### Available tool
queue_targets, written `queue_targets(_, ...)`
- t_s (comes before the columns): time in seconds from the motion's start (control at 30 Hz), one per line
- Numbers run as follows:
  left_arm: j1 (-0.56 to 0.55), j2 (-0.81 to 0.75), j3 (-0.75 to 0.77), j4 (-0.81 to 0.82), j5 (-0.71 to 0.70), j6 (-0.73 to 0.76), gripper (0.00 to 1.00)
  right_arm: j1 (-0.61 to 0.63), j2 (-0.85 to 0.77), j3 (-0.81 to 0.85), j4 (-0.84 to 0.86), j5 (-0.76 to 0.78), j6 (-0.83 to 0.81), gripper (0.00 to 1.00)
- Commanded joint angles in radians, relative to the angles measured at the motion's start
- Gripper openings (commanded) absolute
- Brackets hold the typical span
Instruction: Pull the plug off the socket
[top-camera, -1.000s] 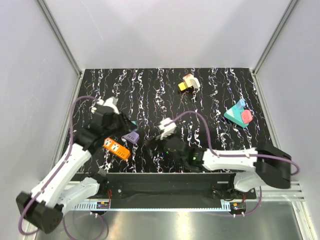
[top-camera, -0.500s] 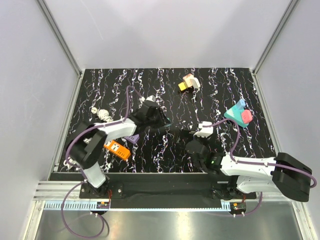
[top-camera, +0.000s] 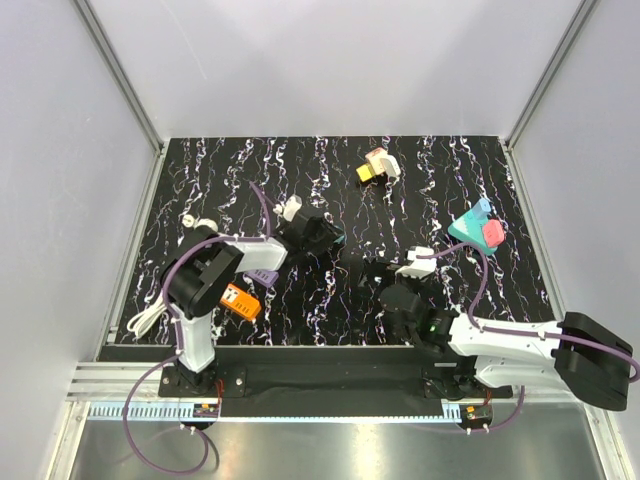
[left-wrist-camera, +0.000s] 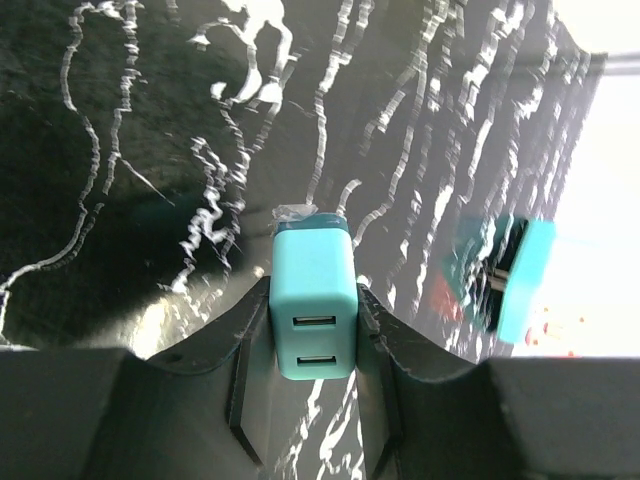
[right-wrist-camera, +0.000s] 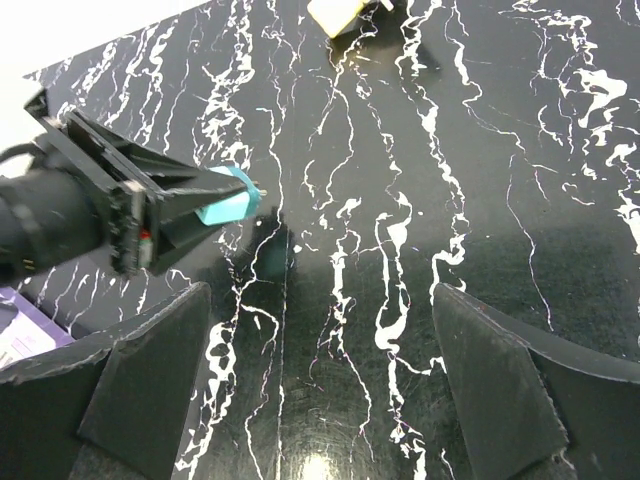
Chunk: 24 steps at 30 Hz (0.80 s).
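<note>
My left gripper is shut on a teal plug, a small block with two USB ports facing the camera. It holds the plug just above the black marbled table, and the plug touches no socket. In the top view the left gripper is near the centre, with the plug showing at its tip. In the right wrist view the plug shows at the upper left. My right gripper stands wide open over bare table, with nothing between its fingers. It is to the right of the plug.
A teal and pink block lies at the right and shows blurred in the left wrist view. An orange power strip with a purple plug beside it lies near the left arm. A yellow and white piece sits at the back.
The left arm has swung from the left side, by the orange strip, to the middle of the table. The right gripper has moved right, away from it, and stays open.
</note>
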Motion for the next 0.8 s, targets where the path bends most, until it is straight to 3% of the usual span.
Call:
queue_targets(0.0, -0.008, 0.030, 0.066, 0.052, -0.075, -0.064, 0.03, -0.007, -0.001, 0.004, 0.066, 0.036, 0.005, 0.98)
queue_targets(0.13, -0.011, 0.044, 0.080, 0.023, -0.080, -0.074, 0.32, -0.007, 0.062, 0.041, 0.062, 0.025, -0.018, 0.98)
queue_targets(0.23, -0.011, 0.041, 0.089, -0.007, -0.084, -0.076, 0.42, -0.007, 0.073, 0.048, 0.062, 0.011, -0.019, 0.99)
queue_targets(0.3, -0.013, 0.031, 0.074, -0.002, -0.089, -0.084, 0.62, -0.005, 0.076, 0.050, 0.062, 0.006, -0.019, 0.99)
queue_targets(0.37, -0.014, 0.024, 0.062, -0.001, -0.086, -0.081, 0.75, -0.005, 0.078, 0.050, 0.062, 0.002, -0.018, 0.98)
queue_targets(0.63, -0.019, -0.132, -0.021, -0.056, -0.120, -0.013, 0.78, -0.007, 0.134, 0.091, 0.038, -0.024, -0.028, 1.00)
queue_targets(0.77, -0.016, -0.256, -0.038, -0.172, -0.126, 0.077, 0.80, -0.007, 0.237, 0.214, -0.225, 0.011, 0.060, 1.00)
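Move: The teal plug is already pinched in the left fingers, with the bare table it is brought to some 3 cm below. From that hand the yellow block stands about 18 cm farther out and 8 cm to the right. The purple socket lies roughly 17 cm to the left and 7 cm back, the orange socket about 20 cm left and 16 cm back. From the right hand the plug is about 13 cm ahead, 9 cm left and 9 cm lower. The left hand eases down and forward about 1 cm with the plug, then its fingers open wide and let go of it over the bare table. It then draws back, left and up, roughly 3 cm clear. The right hand, empty and wide open, sinks 1 to 2 cm and shifts about 2 cm left towards the plug. ##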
